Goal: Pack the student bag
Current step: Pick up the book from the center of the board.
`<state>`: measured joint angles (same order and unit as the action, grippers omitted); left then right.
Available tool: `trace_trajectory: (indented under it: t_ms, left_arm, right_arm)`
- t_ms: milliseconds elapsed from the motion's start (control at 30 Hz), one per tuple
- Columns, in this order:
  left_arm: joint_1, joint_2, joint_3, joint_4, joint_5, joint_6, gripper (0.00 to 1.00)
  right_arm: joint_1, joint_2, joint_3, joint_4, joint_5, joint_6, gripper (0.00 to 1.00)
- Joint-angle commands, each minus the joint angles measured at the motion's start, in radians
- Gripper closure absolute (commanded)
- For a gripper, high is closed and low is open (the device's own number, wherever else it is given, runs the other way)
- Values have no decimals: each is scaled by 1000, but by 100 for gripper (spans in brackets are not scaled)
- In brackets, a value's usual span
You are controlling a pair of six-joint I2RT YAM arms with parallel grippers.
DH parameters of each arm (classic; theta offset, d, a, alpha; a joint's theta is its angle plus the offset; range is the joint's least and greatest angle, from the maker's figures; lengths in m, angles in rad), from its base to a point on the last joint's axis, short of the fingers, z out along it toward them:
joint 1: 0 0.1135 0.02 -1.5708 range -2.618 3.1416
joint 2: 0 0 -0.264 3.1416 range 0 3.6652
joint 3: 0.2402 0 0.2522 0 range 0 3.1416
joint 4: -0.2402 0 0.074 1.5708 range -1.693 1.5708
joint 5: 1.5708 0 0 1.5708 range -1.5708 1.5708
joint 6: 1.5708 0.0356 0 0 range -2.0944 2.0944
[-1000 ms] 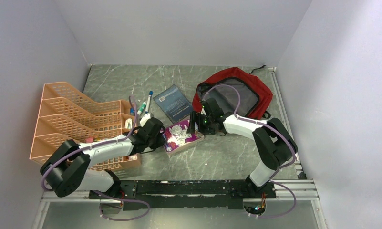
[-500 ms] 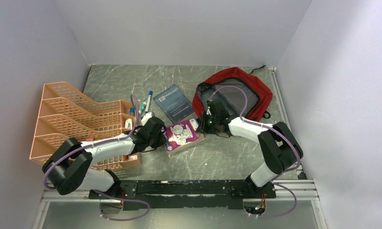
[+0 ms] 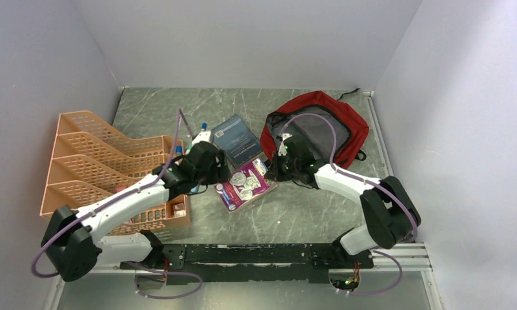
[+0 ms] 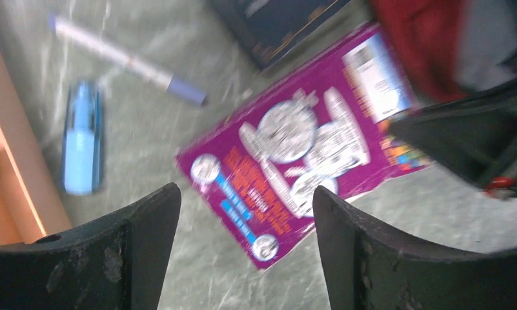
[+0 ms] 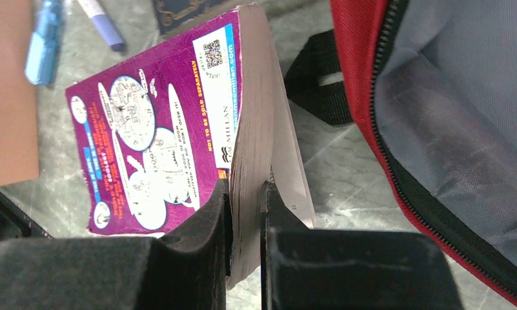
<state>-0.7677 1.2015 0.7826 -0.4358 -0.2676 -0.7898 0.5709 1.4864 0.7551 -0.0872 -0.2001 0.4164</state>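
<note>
The student bag (image 3: 320, 129) lies open at the back right, red with its grey lining (image 5: 449, 103) showing. A purple book (image 3: 246, 184) lies just left of the bag. My right gripper (image 3: 273, 171) is shut on the book's right edge (image 5: 249, 129), with the cover and most pages between the jaws (image 5: 243, 190) and a few loose pages outside. That edge is lifted off the table. My left gripper (image 3: 221, 172) hovers open above the book's left corner (image 4: 268, 239), and nothing sits between its fingers (image 4: 246, 200).
An orange mesh organiser (image 3: 101, 168) stands at the left. A dark blue book (image 3: 236, 139) lies behind the purple one. A marker (image 4: 130, 61) and a blue pen-like item (image 4: 81, 145) lie near the organiser. Walls close in left, back and right.
My left gripper let go of the purple book, opened and rose back from it. My right gripper closed on the book's right edge and tipped that edge up.
</note>
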Motion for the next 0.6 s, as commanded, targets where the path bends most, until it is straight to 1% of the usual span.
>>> trace_trajectory:
  t_ms: [0,67,167,300,367,467,567]
  left_arm:
    - [-1,-53,130,3,-35,280,22]
    - [0,-45,153,24,-28,376,21]
    - [0,-38,136,84,57,542,20]
    - [2,-58,85,165,146,637,20]
    - [2,-73,63,207,224,670,19]
    - [1,-72,38,253,312,709,17]
    - [3,-30,51,246,389,757,17]
  right_arm:
    - [13,-99,-29,110,-66,-149,100]
    - [23,-149,-62,169,-83,-210,100]
    - [31,-246,-143,293,-101,-264,100]
    - [38,-360,-227,406,-131,-301,100]
    - [42,-397,-253,435,-134,-316,100]
    - [47,-424,-274,461,-166,-327,100]
    - [54,-444,-290,484,-191,-341,100]
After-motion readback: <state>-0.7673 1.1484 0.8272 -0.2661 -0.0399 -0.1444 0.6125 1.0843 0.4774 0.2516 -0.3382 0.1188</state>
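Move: The right hand already pinches the right end of the purple book, whose middle lies about 6 cm to its left, 2 cm back and 3 cm lower. The open red bag is some 14 cm ahead and 13 cm to its right, and the dark blue book about 15 cm ahead and 8 cm to its left, both lower. From the left hand, open and empty, the purple book's middle is about 5 cm right, 2 cm ahead and 8 cm below. Up by about 8 cm and some 3 cm back goes the right hand, its grip on the purple book's right end unchanged, the fingers tipping up roughly 30 degrees and turning counter-clockwise. The left hand, fingers staying wide open, rises forward about 8 cm, then eases back, right and slightly down beside the book, turning clockwise some 35 degrees and tipping up. ##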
